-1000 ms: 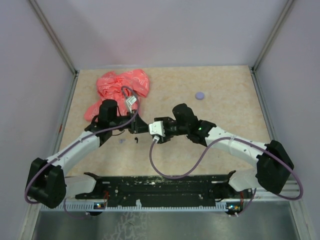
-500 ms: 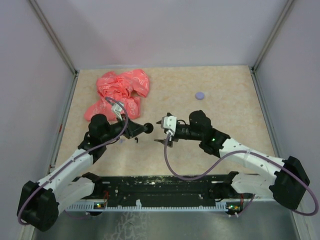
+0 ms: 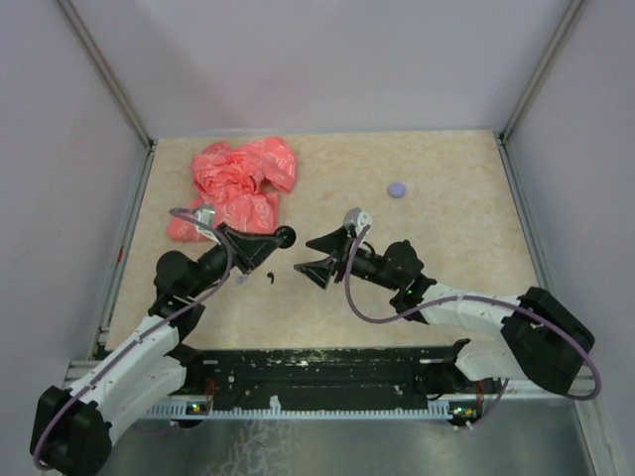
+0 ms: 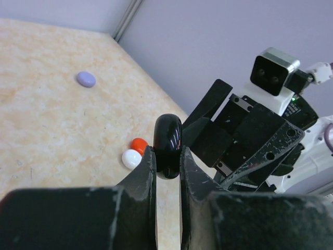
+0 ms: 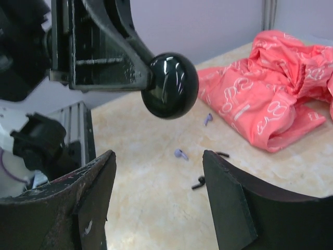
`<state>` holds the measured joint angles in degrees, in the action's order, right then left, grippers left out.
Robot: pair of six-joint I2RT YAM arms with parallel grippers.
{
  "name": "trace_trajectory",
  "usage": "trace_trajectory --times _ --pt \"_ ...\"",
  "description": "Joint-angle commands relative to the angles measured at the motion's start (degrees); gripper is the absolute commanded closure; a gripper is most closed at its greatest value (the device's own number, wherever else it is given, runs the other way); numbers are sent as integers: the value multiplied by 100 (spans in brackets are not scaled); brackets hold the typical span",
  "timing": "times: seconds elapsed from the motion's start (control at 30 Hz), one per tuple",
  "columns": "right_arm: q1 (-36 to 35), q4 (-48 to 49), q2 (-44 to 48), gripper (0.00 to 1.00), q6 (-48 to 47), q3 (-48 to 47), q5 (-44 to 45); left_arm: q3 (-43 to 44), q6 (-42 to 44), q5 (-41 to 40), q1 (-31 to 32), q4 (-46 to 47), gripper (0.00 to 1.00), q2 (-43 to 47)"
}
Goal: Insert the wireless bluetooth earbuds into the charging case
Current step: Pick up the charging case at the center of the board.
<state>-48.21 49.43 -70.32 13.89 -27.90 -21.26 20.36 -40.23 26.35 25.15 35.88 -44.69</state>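
Observation:
My left gripper (image 3: 278,240) (image 4: 167,157) is shut on a glossy black round charging case (image 3: 286,236) (image 4: 168,139) (image 5: 170,85), held edge-on above the table. My right gripper (image 3: 306,256) (image 5: 158,156) faces it from the right, open, with nothing between its fingers and a small gap to the case. Below them on the table lie tiny earbuds: two pale purple ones (image 5: 180,153) (image 5: 208,119) and two black ones (image 5: 199,182) (image 5: 222,154). In the top view I make out one black earbud (image 3: 271,277) and one purple earbud (image 3: 241,280).
A crumpled red plastic bag (image 3: 233,183) (image 5: 270,99) lies at the back left. A pale purple disc (image 3: 398,188) (image 4: 86,79) sits at the back right. A white disc (image 4: 130,159) and a red disc (image 4: 138,144) lie side by side under the right gripper. Walls enclose the table.
The two grippers, together at the case a second ago, have drawn apart. The right jaws have spread wide. Both arms have risen; the left keeps the case.

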Motion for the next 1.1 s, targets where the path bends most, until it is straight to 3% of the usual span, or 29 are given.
trace_trajectory --times 0.0,0.3,0.53,0.8,1.07 --pt "46 2137 -386 33 1060 -48 217 -225 -348 -200 21 1102 100 55" --pt "57 2826 -1067 38 1542 -338 191 -324 -567 227 23 2003 100 -274" --pt "55 3869 -1525 51 1959 -434 -101 -555 -685 327 19 2370 100 -281" --pt "55 3934 -1538 60 2152 -535 -234 -606 -739 453 27 2380 100 -296" --pt "56 3942 -1523 90 2209 -616 -522 -557 -752 595 33 2441 98 -300"
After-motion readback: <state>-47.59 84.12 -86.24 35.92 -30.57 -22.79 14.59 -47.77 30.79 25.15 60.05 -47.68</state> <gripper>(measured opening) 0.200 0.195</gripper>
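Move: The black charging case is already pinched in the left fingertips, only about 1 cm ahead and 1 cm right of that hand's point. From the open right hand it lies roughly 3 cm ahead, 3 cm left and 3 cm above. On the table some 20 cm below the right hand, a black earbud lies about 5 cm ahead and 8 cm left, a lilac earbud 4 cm ahead and 16 cm left, and the white case 6 cm ahead and 18 cm right. The right hand rises about 5.5 cm and edges 2 cm left towards the case, tipping its leftward-pointing fingers up by some 20 degrees, then shuts them from wide open until they pinch the free end of the case in the air. The left hand keeps its grip throughout and brings the case to meet it, going up and back about 3 cm each while its own fingertips tilt up slightly. ##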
